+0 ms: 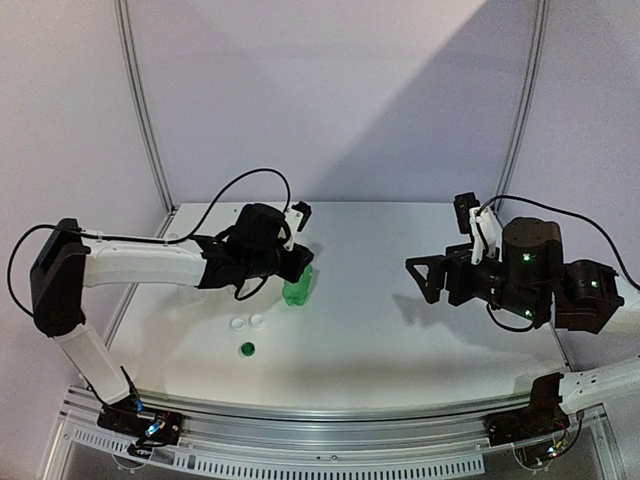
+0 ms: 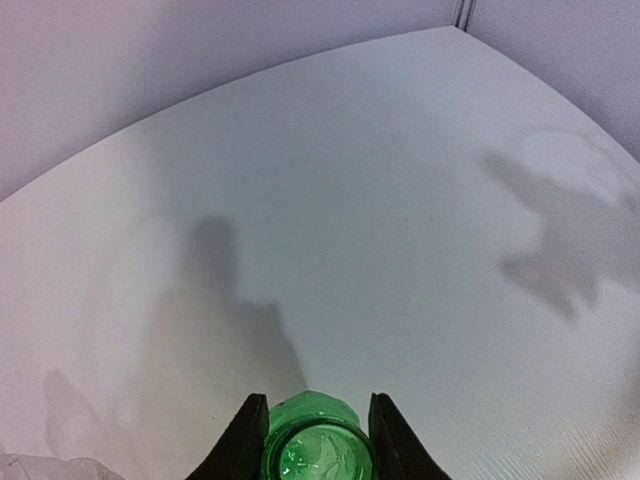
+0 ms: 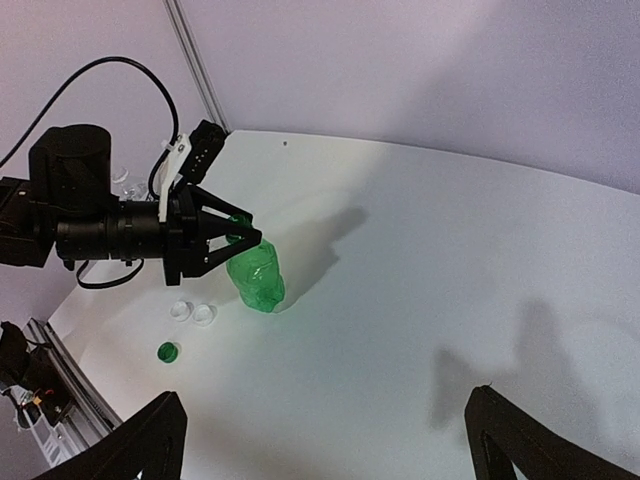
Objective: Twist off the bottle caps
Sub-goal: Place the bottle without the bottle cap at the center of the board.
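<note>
A green bottle [image 1: 297,288] stands tilted with its base on the white table. My left gripper [image 1: 300,262] is shut on its neck. From the left wrist view I look down into the bottle's [image 2: 310,408] open mouth, which has no cap, between the two black fingers [image 2: 246,440]. Three bottle caps lie loose on the table just in front: two white caps [image 1: 238,324] [image 1: 257,320] and a green cap [image 1: 247,348]. My right gripper [image 1: 421,279] hovers open at the right, well apart from the bottle [image 3: 256,276], with nothing between its fingers [image 3: 150,440].
A bit of crumpled clear plastic [image 2: 40,468] shows at the lower left corner of the left wrist view. Grey walls and metal posts [image 1: 145,110] close the table's back and sides. A slotted rail [image 1: 330,445] runs along the near edge.
</note>
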Controlling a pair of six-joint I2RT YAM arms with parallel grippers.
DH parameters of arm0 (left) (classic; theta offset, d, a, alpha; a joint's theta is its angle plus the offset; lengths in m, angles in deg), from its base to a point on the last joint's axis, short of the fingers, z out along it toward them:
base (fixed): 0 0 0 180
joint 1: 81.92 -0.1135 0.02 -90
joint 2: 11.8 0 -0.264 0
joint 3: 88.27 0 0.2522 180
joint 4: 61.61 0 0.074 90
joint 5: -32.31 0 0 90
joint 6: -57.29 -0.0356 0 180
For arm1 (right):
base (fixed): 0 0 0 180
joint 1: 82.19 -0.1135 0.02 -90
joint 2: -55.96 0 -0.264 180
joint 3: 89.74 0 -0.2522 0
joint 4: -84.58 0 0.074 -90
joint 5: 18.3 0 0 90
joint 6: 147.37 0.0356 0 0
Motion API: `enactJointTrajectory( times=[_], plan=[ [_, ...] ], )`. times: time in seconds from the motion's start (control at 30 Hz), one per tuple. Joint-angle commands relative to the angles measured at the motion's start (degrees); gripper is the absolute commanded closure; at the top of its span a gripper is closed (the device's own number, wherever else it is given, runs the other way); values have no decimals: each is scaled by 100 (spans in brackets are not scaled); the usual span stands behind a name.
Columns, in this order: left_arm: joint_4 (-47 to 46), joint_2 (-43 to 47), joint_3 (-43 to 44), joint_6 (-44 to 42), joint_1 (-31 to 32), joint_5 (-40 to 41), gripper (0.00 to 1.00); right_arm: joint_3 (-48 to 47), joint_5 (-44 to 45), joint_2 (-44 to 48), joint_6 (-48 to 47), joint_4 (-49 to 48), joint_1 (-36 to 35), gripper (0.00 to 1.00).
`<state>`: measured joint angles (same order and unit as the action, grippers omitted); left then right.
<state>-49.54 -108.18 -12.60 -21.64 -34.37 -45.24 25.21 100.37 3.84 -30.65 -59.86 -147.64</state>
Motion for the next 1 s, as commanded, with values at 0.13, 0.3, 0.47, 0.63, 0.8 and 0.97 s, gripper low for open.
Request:
enactJointTrajectory(
  times=[0.13, 0.3, 0.47, 0.63, 0.8, 0.97],
  plan=[
    [-1167, -4, -540, 158, -263, -257, 89, 102, 134, -12, -152, -260, -4, 1],
    [-1384, 65, -759, 202, -264, -286, 84, 119, 167, -20, -226, -312, -4, 1],
    [-1376, 185, -864, 248, -259, -133, 73, 151, 207, 21, -275, -313, -8, 1],
    [-1373, 307, -926, 219, -255, -85, 60, 172, 236, 52, -355, -309, -5, 1],
    [-1325, 402, -935, 296, -233, 8, 34, 189, 244, 36, -408, -350, -3, 1],
    [-1165, 487, -857, 291, -163, 104, 29, 198, 262, 18, -430, -342, -3, 1]
  ],
)
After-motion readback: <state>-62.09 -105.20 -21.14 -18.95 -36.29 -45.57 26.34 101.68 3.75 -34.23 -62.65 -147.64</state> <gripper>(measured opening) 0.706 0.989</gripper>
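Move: The left hand already holds the green bottle by its bare neck; its standing spot on the board is almost straight below, about 15 cm down, 1 cm back and 1 cm left. Beside that spot a clear bottle stands some 16 cm left of the hand and 2 cm ahead. The nearer white cap lies 11 cm left and 7 cm back, the green cap 13 cm left and 14 cm back. From the right hand the spot is about 14 cm ahead, 22 cm left and 29 cm down. The left hand eases the green bottle down the last centimetre or so onto the board, drifting about 1 cm left and slightly forward, then stays low while the wrist rolls its left side down by some 5 degrees. Only then do the fingers spread from their narrow grip to well over half open, letting go of the neck on both sides, as the hand starts to rise about 1.5 cm and slides a little farther left, the fingertips still straddling the neck. ##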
